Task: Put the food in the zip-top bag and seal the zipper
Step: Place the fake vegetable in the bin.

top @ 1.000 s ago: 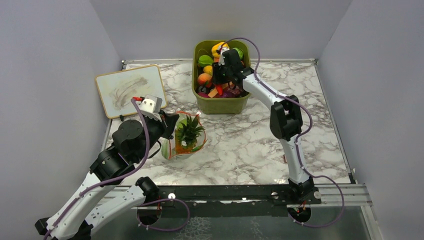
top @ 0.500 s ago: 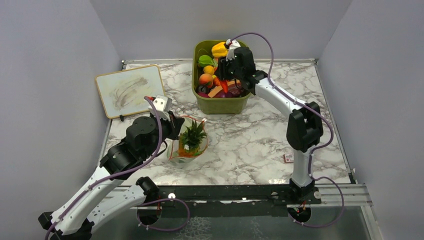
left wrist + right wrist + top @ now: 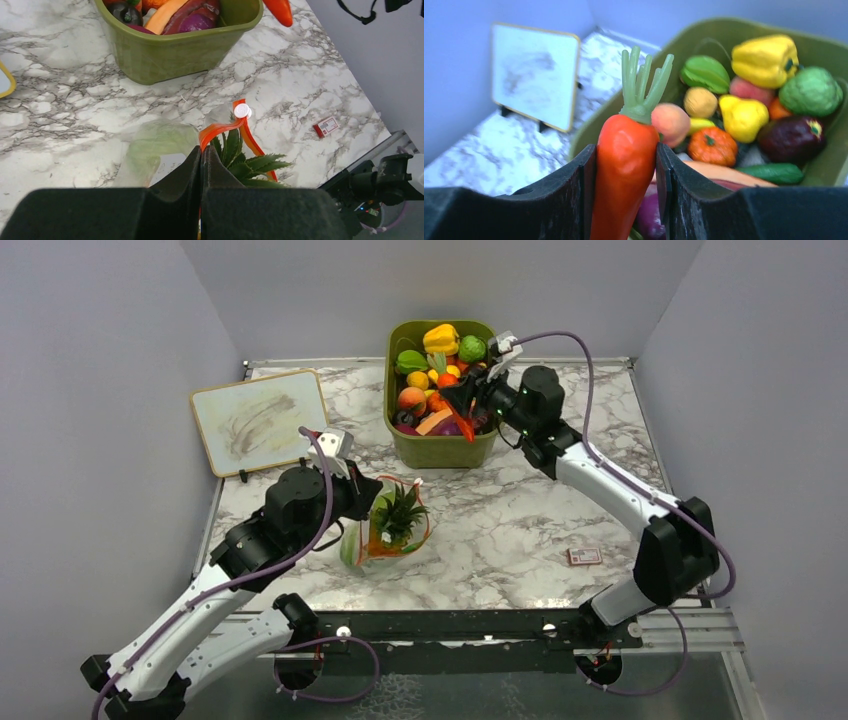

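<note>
The clear zip-top bag (image 3: 385,538) lies left of centre on the marble, its mouth held up. My left gripper (image 3: 368,502) (image 3: 201,150) is shut on the orange-red zipper (image 3: 220,129) at the mouth edge. Inside the bag sit an orange fruit with a spiky green top (image 3: 400,512) (image 3: 250,164) and a light-green ball (image 3: 155,150). My right gripper (image 3: 468,405) (image 3: 626,149) hangs over the green bin's near right corner, shut on a red-orange toy carrot (image 3: 624,190) (image 3: 468,425) with pale green stalks.
The olive-green bin (image 3: 440,450) (image 3: 175,55) at the back centre holds several toy fruits and vegetables. A small whiteboard (image 3: 260,420) (image 3: 534,75) leans at the back left. A little red card (image 3: 584,556) (image 3: 326,126) lies on the marble to the right.
The right arm has swung out to the right and raised the carrot from the bin's contents. The left gripper has carried the bag's mouth a little to the right.
</note>
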You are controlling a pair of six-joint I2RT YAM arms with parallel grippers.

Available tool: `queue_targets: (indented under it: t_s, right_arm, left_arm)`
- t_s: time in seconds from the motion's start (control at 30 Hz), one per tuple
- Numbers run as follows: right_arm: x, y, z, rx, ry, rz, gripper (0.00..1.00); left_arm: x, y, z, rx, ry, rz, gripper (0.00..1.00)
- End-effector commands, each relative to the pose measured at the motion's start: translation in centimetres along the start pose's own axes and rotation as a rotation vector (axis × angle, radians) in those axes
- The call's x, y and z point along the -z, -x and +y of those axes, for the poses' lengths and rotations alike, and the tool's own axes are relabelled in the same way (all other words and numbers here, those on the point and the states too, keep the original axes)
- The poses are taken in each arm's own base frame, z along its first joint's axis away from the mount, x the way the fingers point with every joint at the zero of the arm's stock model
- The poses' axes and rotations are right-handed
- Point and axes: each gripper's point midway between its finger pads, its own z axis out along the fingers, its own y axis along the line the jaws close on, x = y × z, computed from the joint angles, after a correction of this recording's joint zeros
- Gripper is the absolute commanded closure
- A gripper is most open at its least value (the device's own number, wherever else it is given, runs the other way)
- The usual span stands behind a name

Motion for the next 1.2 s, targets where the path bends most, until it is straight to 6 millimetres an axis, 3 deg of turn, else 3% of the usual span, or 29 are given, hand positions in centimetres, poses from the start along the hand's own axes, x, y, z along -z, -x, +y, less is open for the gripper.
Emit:
queue_targets:
  t_s: [0.0, 0.23, 0.43, 0.6, 0.7, 0.93, 1.17]
  right_arm:
    - [3.6, 6.4, 4.8, 0.003, 0.189, -0.215, 0.74]
    - [9.1, 9.1, 9.1, -0.008, 0.331, -0.35, 0.74]
    - [11.8, 10.7, 10.3, 0.013, 0.363, -0.407, 0.73]
    - [13.3, 11.0, 11.9, -0.012, 0.451, -0.438, 0.73]
    - [12.0, 10.3, 10.1, -0.018, 0.353, -0.409, 0.73]
    - [5.7, 8.0, 2.0, 0.052, -0.039, -0.282, 0.71]
    - [-1.5, 3.7, -2.2, 0.155, -0.147, -0.151, 0.71]
  left_arm:
    - [0.3, 2.7, -2.5, 0.085, -0.093, -0.07, 1.0]
    - [-0.5, 3.0, -3.1, 0.124, -0.105, -0.073, 1.0]
    - [-0.8, 3.1, -2.0, 0.089, -0.054, -0.094, 1.0]
    - [-0.7, 4.3, -3.1, 0.11, -0.089, -0.112, 1.0]
    - [-0.8, 4.5, -3.5, 0.106, -0.107, -0.107, 1.0]
    - [-0.4, 3.5, -1.4, 0.012, -0.032, -0.101, 1.0]
    - [1.0, 4.1, -0.9, -0.061, -0.021, -0.118, 1.0]
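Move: The right hand holds the carrot over the bin's near side; the bin's middle lies some 12 cm ahead of that hand, about 1 cm left and roughly 19 cm below. In the bin, the peach is around 9 cm ahead, 7 cm left and 17 cm down. The open bag mouth is some 23 cm back, 11 cm left and 6 cm lower. From the left hand, the bin's middle is about 32 cm ahead, 15 cm right, 19 cm below. The carrot, still pinched in the right gripper, is carried back from the bin and up, about 13 cm each way, while the fingers tip upward some 25 degrees; then the hand reverses and swings quickly forward over the bin again, sinking some 6 cm and undoing about half the tilt. The left fingers stay shut on the bag's rim, drifting right a little and returning. ##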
